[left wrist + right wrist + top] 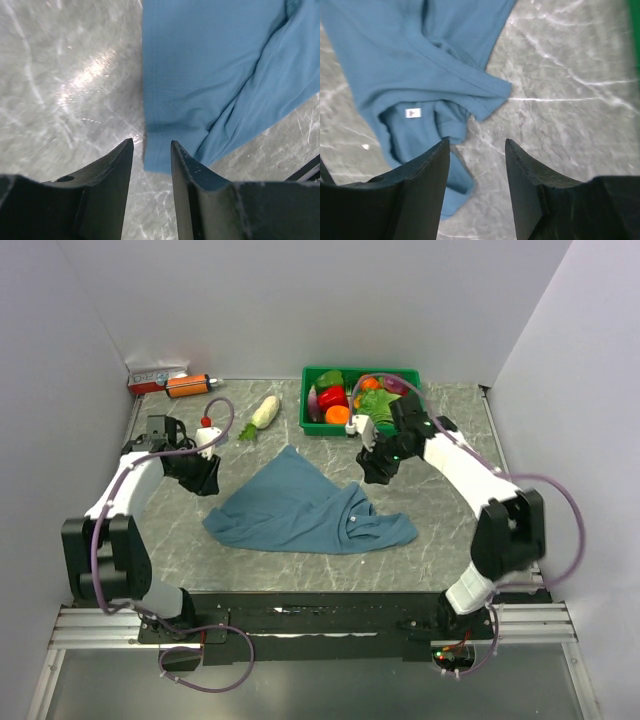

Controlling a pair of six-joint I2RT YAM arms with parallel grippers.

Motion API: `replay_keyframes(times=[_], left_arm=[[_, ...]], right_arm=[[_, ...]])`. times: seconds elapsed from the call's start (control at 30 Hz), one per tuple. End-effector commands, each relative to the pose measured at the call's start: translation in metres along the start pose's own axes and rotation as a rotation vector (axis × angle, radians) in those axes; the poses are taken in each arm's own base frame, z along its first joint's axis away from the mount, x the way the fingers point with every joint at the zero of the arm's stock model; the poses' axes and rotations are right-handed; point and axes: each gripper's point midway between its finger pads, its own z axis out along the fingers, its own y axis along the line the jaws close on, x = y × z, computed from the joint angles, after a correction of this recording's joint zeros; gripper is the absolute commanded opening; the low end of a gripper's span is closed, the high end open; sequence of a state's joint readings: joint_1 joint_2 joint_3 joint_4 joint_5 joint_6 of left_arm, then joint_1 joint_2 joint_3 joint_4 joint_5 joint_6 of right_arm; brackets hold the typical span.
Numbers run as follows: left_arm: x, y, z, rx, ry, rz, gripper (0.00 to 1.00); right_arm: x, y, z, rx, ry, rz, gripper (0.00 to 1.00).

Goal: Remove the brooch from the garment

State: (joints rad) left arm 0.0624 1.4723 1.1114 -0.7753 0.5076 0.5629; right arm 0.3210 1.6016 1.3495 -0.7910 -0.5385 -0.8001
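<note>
The garment [300,510], a teal-blue top, lies crumpled flat on the marble table's middle, its small white neck label [413,113] facing up near the right end. No brooch shows in any view. My left gripper [207,480] hovers just off the garment's upper-left edge. In the left wrist view its jaws [152,144] stand open with nothing between them, and the cloth's hem [160,150] lies just beyond the tips. My right gripper [372,470] hangs at the garment's upper-right corner, open and empty [477,142] over bare table beside the cloth [470,82].
A green bin [304,405] of toy vegetables stands at the back, close behind the right arm. A white radish [265,412], an orange bottle [190,385] and a red-and-white box [155,375] sit at the back left. White walls enclose the table.
</note>
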Motion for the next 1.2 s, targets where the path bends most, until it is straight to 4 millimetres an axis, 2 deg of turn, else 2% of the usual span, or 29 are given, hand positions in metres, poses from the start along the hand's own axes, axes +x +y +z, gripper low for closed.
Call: replay_keyframes(times=[0.0, 0.03, 0.07, 0.1, 0.13, 0.23, 0.37, 0.57, 0.63, 0.73, 0.77, 0.83, 0.93, 0.97, 1.0, 1.03, 1.13, 1.17], left_arm=[[-0.010, 0.003, 0.009, 0.033, -0.030, -0.024, 0.42], [-0.006, 0.003, 0.011, 0.034, -0.019, -0.018, 0.43], [-0.004, 0.004, 0.012, 0.033, -0.009, -0.022, 0.42], [0.000, 0.006, 0.012, 0.022, 0.005, -0.022, 0.42], [0.003, 0.005, 0.012, 0.019, 0.013, -0.020, 0.42], [0.008, 0.005, 0.009, -0.001, 0.023, -0.017, 0.43], [0.013, 0.004, 0.003, -0.027, 0.026, -0.009, 0.43], [0.023, 0.006, 0.004, -0.055, 0.051, -0.017, 0.43], [0.024, 0.007, 0.007, -0.059, 0.054, -0.032, 0.43], [0.032, 0.010, 0.013, -0.062, 0.088, -0.060, 0.43], [0.036, 0.010, 0.013, -0.061, 0.102, -0.069, 0.43], [0.042, 0.009, 0.015, -0.056, 0.125, -0.081, 0.43], [0.048, 0.010, 0.015, -0.073, 0.128, -0.079, 0.44], [0.048, 0.010, 0.015, -0.077, 0.128, -0.075, 0.44], [0.050, 0.011, 0.014, -0.081, 0.133, -0.077, 0.44], [0.050, 0.011, 0.014, -0.082, 0.139, -0.077, 0.44], [0.049, 0.015, 0.011, -0.090, 0.140, -0.080, 0.44], [0.050, 0.015, 0.010, -0.089, 0.139, -0.076, 0.44]], right_arm=[[0.007, -0.029, 0.034, -0.025, 0.064, -0.014, 0.56], [0.000, -0.038, 0.035, -0.015, 0.061, -0.012, 0.56], [0.004, -0.037, 0.039, -0.043, 0.085, 0.011, 0.56], [0.011, -0.038, 0.052, -0.071, 0.107, 0.041, 0.56], [0.004, -0.044, 0.054, -0.066, 0.098, 0.044, 0.56], [0.009, -0.049, 0.068, -0.081, 0.113, 0.078, 0.56], [0.018, -0.042, 0.082, -0.125, 0.155, 0.084, 0.56], [0.050, -0.021, 0.103, -0.201, 0.263, 0.080, 0.57], [0.055, -0.020, 0.107, -0.200, 0.290, 0.078, 0.57], [0.059, -0.024, 0.116, -0.187, 0.316, 0.078, 0.54], [0.060, -0.027, 0.117, -0.177, 0.317, 0.083, 0.48], [0.057, -0.034, 0.118, -0.143, 0.305, 0.069, 0.42], [0.053, -0.040, 0.113, -0.101, 0.287, 0.053, 0.21], [0.046, -0.044, 0.107, -0.075, 0.264, 0.038, 0.08], [0.043, -0.045, 0.104, -0.062, 0.255, 0.033, 0.02], [0.038, -0.047, 0.098, -0.044, 0.238, 0.031, 0.00], [0.004, -0.053, 0.064, 0.030, 0.129, 0.017, 0.00], [-0.013, -0.053, 0.043, 0.063, 0.067, 0.013, 0.00]])
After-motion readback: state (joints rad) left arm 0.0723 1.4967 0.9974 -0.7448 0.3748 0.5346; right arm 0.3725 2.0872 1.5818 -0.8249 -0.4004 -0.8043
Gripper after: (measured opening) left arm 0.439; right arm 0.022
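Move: The right gripper is open above the garment's far folded corner, which lies about 4 cm ahead, 2 cm left and 13 cm below. On the cloth, the small white plate is some 5 cm back and 3 cm left; the garment's right end is 8 cm back, 11 cm right. The green tray's middle is about 27 cm ahead and 1 cm right. From the left gripper, the garment's left corner is about 4 cm back, 2 cm left and 9 cm below. Drop the right gripper about 13 cm onto the garment's far folded corner, reaching forward first, then easing back a little while tipping the wrist; shut the fingers from half open to pinch the fold and begin to rise. Meanwhile lower the half-open left gripper about 5 cm, slightly back and left, towards the garment's left corner. ##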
